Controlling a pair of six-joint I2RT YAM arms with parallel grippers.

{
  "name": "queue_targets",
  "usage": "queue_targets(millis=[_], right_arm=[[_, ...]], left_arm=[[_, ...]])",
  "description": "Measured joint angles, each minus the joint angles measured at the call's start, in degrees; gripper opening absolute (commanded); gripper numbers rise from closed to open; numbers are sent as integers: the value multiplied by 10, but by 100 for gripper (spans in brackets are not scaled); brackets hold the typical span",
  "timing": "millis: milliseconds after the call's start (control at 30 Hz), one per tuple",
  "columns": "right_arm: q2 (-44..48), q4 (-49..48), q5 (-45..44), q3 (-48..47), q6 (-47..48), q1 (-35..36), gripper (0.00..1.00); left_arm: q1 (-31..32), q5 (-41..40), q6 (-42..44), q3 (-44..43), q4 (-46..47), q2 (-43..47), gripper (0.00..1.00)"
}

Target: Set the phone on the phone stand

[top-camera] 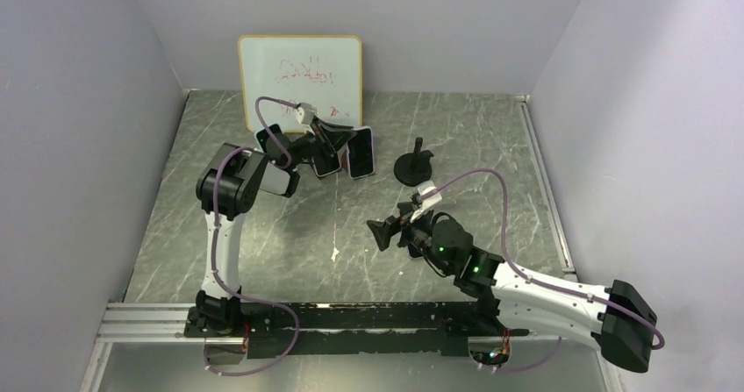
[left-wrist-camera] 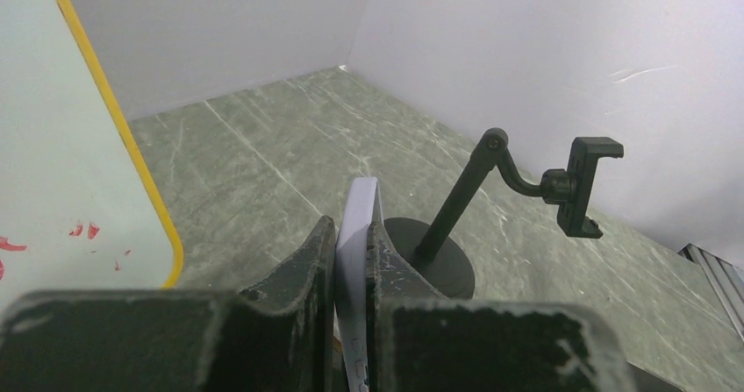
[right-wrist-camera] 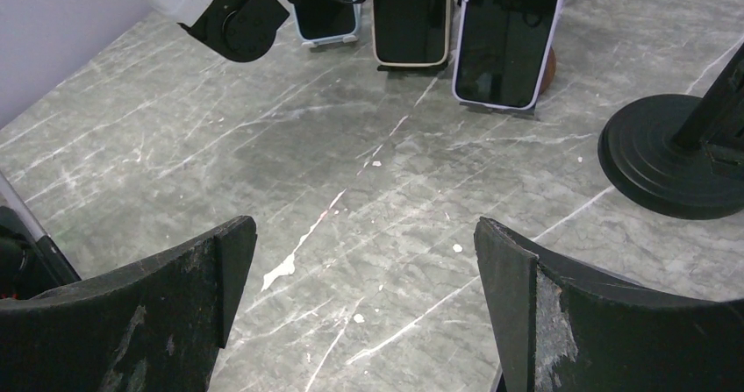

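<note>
My left gripper (top-camera: pixel 347 139) (left-wrist-camera: pixel 351 236) is shut on the top edge of a phone in a lilac case (top-camera: pixel 361 153) (left-wrist-camera: pixel 361 201) at the back of the table. The phone stands upright, dark screen to the front, in the right wrist view (right-wrist-camera: pixel 507 37). The black phone stand (top-camera: pixel 414 166) has a round base, a slanted arm and a clamp head (left-wrist-camera: pixel 581 186). It stands just right of the phone and a little apart from it, and its base shows in the right wrist view (right-wrist-camera: pixel 676 155). My right gripper (top-camera: pixel 386 232) (right-wrist-camera: pixel 364 234) is open and empty over the middle of the table.
Two more phones stand left of the held one, a cream-cased one (right-wrist-camera: pixel 412 15) and a light blue one (right-wrist-camera: pixel 325 10). A yellow-framed whiteboard (top-camera: pixel 300 76) (left-wrist-camera: pixel 61 173) leans on the back wall behind them. Walls close the table on three sides.
</note>
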State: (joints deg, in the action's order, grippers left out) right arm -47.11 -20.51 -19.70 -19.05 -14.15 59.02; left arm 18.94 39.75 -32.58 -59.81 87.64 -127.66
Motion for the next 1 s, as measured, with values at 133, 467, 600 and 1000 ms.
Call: queue_targets(millis=[133,467,600,1000], right_arm=[[-6,-3,3,0,0,-3,100],[-20,-12,14,0,-2,-9,100],[-27,-19,21,0,-2,-11,100],[-35,-23,30,0,-10,-15,100]], left_arm=[[0,0,-3,-6,0,-4,18],[-1,8,2,-7,0,-5,53],[-2,8,5,0,0,-4,59],[-7,11,23,42,-2,36,96]])
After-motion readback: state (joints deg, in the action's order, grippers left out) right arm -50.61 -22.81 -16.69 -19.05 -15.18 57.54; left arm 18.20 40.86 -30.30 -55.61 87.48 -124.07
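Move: The left hand still pinches the purple-cased phone by its left edge near the top; the phone stand under the phone has its middle about 10 cm below the fingers, 3 cm to their right and 1 cm back. The middle phone on its own stand is roughly 7 cm left, 1 cm back and 7 cm down, and the round-based holder some 18 cm right, 1 cm ahead and 8 cm down. From the right hand, the purple phone's stand lies about 23 cm ahead, 7 cm left and 12 cm lower. Hardly shifting at first, the left hand lets go of the purple-cased phone on its stand, its fingers spreading from nearly shut to almost fully open on either side of the phone's upper left edge. While they are still opening it dips just under 1 cm and comes up again, easing back and to the left by about 1.5 cm, away from the phone's stand, with the wrist scarcely turning. ##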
